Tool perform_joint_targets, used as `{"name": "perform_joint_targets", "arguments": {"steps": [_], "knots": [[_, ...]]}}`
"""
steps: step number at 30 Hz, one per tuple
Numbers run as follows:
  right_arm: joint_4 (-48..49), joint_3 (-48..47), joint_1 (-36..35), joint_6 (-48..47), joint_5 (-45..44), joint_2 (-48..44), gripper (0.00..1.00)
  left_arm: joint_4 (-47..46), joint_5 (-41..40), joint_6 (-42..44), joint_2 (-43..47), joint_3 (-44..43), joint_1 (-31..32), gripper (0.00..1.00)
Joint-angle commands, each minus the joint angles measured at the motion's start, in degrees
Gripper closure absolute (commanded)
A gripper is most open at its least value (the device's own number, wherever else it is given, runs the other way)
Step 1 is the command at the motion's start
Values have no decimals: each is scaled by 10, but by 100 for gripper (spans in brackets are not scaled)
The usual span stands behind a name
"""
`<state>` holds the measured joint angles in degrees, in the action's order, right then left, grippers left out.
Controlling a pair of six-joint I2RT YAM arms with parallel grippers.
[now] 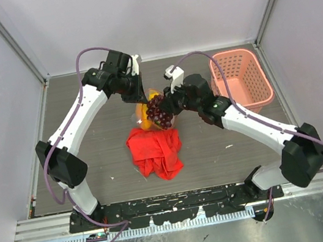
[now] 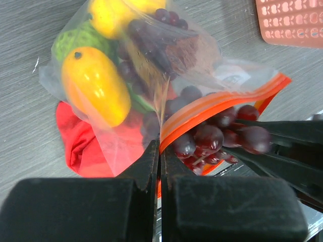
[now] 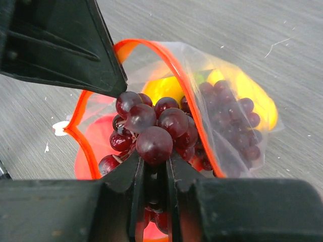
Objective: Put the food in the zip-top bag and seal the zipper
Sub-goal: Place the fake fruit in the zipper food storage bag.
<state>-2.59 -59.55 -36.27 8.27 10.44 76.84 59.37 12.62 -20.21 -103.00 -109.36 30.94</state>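
Note:
The clear zip-top bag is held up off the table, its red-orange zipper open. My left gripper is shut on the zipper edge at one side of the mouth. Inside the bag I see a yellow-orange mango, a green fruit and another purple grape bunch. My right gripper is shut on a dark purple grape bunch and holds it at the bag's open mouth. In the top view the grapes hang between the two grippers.
A crumpled red cloth lies on the table just below the bag. A pink slatted basket stands at the back right. Grey walls close in the table on three sides.

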Motion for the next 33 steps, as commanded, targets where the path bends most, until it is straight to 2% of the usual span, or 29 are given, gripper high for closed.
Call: {"name": "perform_joint_targets", "arguments": {"steps": [1,3,5,9,14,21,23,26,31,33], "knots": [[33,-37,-3,-6,33,28,97,-23,16,-3,11,-6,-3,100],[35,-43,-4,-8,24,42,95,-22,17,-3,12,-6,-3,100],[37,-53,-4,-5,11,56,88,-24,21,-3,11,-6,-3,100],[30,-91,-4,-1,-4,80,59,-21,27,-3,8,-8,-2,100],[11,-114,-3,-12,-31,63,34,-21,22,0,10,-8,-2,100],[-16,-118,-4,-47,-45,11,25,-20,22,0,9,-9,-2,100],[-18,-107,-4,-60,-63,-4,20,-20,21,1,10,-9,-2,100],[-20,-80,-4,-67,-95,-31,6,-19,19,1,9,-9,-2,100],[-91,-91,3,-41,-128,-30,6,-19,21,0,7,-10,-2,100],[-117,-94,3,-21,-126,-22,0,-19,22,-1,7,-11,-2,100]]}}
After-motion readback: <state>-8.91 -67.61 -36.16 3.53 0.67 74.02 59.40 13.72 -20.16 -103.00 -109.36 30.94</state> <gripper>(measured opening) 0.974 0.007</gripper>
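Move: The right hand, holding the grapes, is already at the bag's mouth: the bag's middle is about level with it in reach, 2 cm to its left and some 10 cm below. The left gripper's pinch on the rim is 7 cm left and 2 cm ahead at much the same height; the red cloth lies 14 cm back, 6 cm left and 20 cm down. From the left hand the bag's middle is 2 cm back, 5 cm right and 10 cm below. Lower the right gripper another 3.5 cm or so into the bag's open mouth, easing a little forward and left, and spread the fingers wide to let go of the grapes, starting at the low point and opening further as the hand climbs. Rise about 10 cm, up out of the bag and drifting off to the right, while the left gripper keeps the rim pinched and stays in place. ##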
